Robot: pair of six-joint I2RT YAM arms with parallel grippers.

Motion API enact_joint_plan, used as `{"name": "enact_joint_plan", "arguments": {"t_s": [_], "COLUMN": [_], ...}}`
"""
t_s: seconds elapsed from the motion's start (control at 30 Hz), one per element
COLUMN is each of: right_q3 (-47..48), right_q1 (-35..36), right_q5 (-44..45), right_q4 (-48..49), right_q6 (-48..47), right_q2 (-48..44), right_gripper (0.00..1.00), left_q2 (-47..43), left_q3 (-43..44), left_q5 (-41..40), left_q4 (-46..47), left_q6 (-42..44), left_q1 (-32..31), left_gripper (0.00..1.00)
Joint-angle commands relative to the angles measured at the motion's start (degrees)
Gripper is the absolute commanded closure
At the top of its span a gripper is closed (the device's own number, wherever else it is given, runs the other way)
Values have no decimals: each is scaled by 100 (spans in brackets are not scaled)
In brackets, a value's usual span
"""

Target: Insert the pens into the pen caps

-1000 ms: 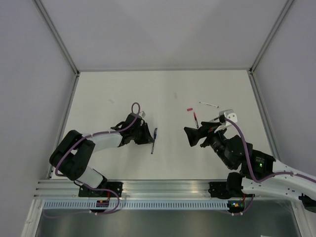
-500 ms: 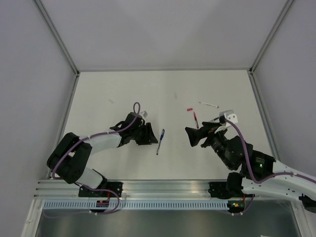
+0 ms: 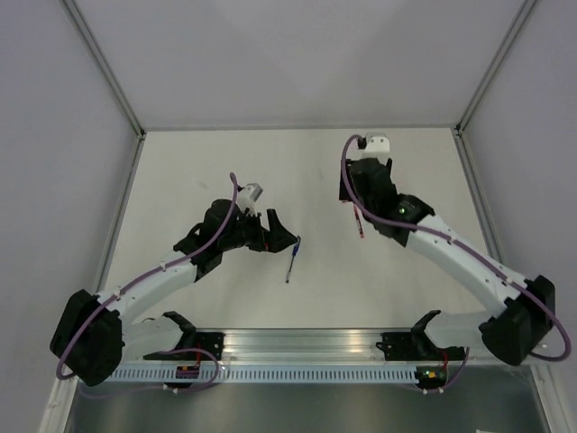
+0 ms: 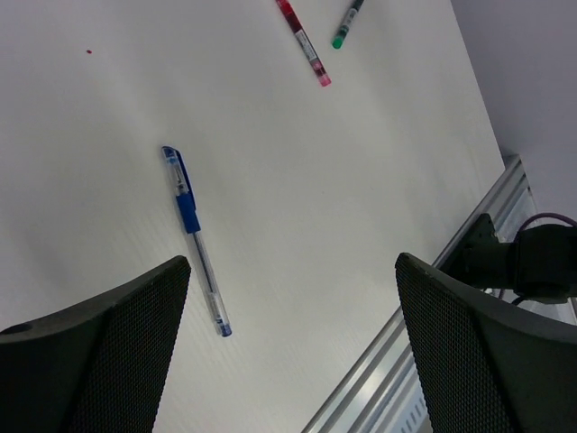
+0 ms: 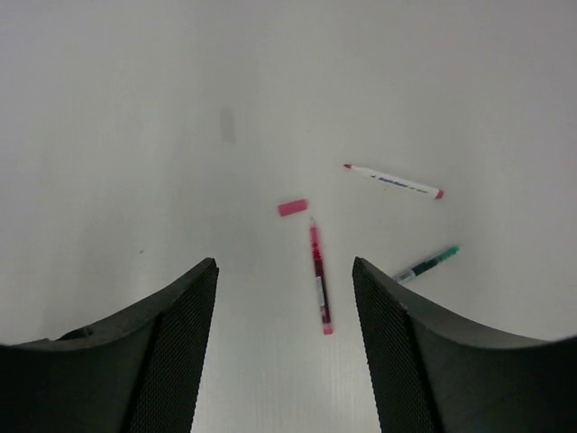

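The blue pen [image 3: 292,260] [image 4: 192,236] lies flat on the white table, just in front of my left gripper [image 3: 281,236] [image 4: 293,262]. That gripper hangs above it, open wide and empty. My right gripper [image 3: 365,194] [image 5: 284,263] hovers open over the red pen [image 3: 360,224] [image 5: 318,280], which lies between its fingers in the right wrist view. A small red pen cap [image 5: 292,207] rests just beyond that pen's tip. The white pen with red ends [image 5: 393,180] and the green pen [image 5: 426,263] lie to the right. The left wrist view shows the red pen [image 4: 304,42] and green pen [image 4: 346,25] far off.
The metal rail [image 4: 433,316] marks the table's near edge, with the right arm's base [image 4: 532,271] bolted on it. White walls [image 3: 288,63] close the table at the back and both sides. The right arm spans the table's right half.
My left gripper has opened wide and let go of the blue pen, which now lies on the table. The right arm has swung from the near right to above the red pen.
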Motion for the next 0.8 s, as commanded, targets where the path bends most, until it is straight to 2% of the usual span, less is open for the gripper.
{"name": "enact_joint_plan", "arguments": {"t_s": [0.0,0.1,0.27,0.43,0.57,0.77], "right_q3": [745,1115,1090,1072,914,879], "right_q1": [-739,-1047,-1521,-1786,-1777,-1786], "right_q5": [-724,-890,-1338,-1769,-2006,-2060], "right_q4": [-695,-959,-811,-740,-512,-379], "right_q6": [-263,-456,-571,-755,-782,-756], "right_q2": [1130,1958,2488,3156,3437,3675], "right_gripper": [32,41,50,56,60,61], "left_q2": [-541,-903,-1755,-2625,-3249,-3110], "left_q3": [-662,-866,-1042,-1315,-1473,-1465], "left_q5": [-424,-961,-1479,-2181,-2350,-2395], "left_q4": [474,511,308,141,132,132], "left_q6": [287,252,217,164,199,199], "left_q1": [-15,-15,-15,-15,-15,-15], "left_gripper": [0,0,0,0,0,0]}}
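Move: The red pen lies about 6 cm ahead of the right hand, 4 cm to its right and some 24 cm below. At that same depth, the pink cap is about 13 cm straight ahead, the green pen about 7 cm ahead and 14 cm right, and the white marker about 17 cm ahead and 11 cm right. From the left hand, the red pen is some 14 cm ahead, 23 cm right and 14 cm below; the blue pen is about 3 cm ahead, 3 cm right, equally low. Plunge the right gripper about 20 cm down onto the red pen, first swinging it some 6 cm forward, easing a little right on the way, tipping the fingers about 35 degrees further downward and narrowing them to roughly half their gap; halt just above the pen. Meanwhile draw the empty left gripper some 8 cm left, dipping and then rising 5 cm, fingers wide, turning it counter-clockwise and levelling it away from the blue pen. ##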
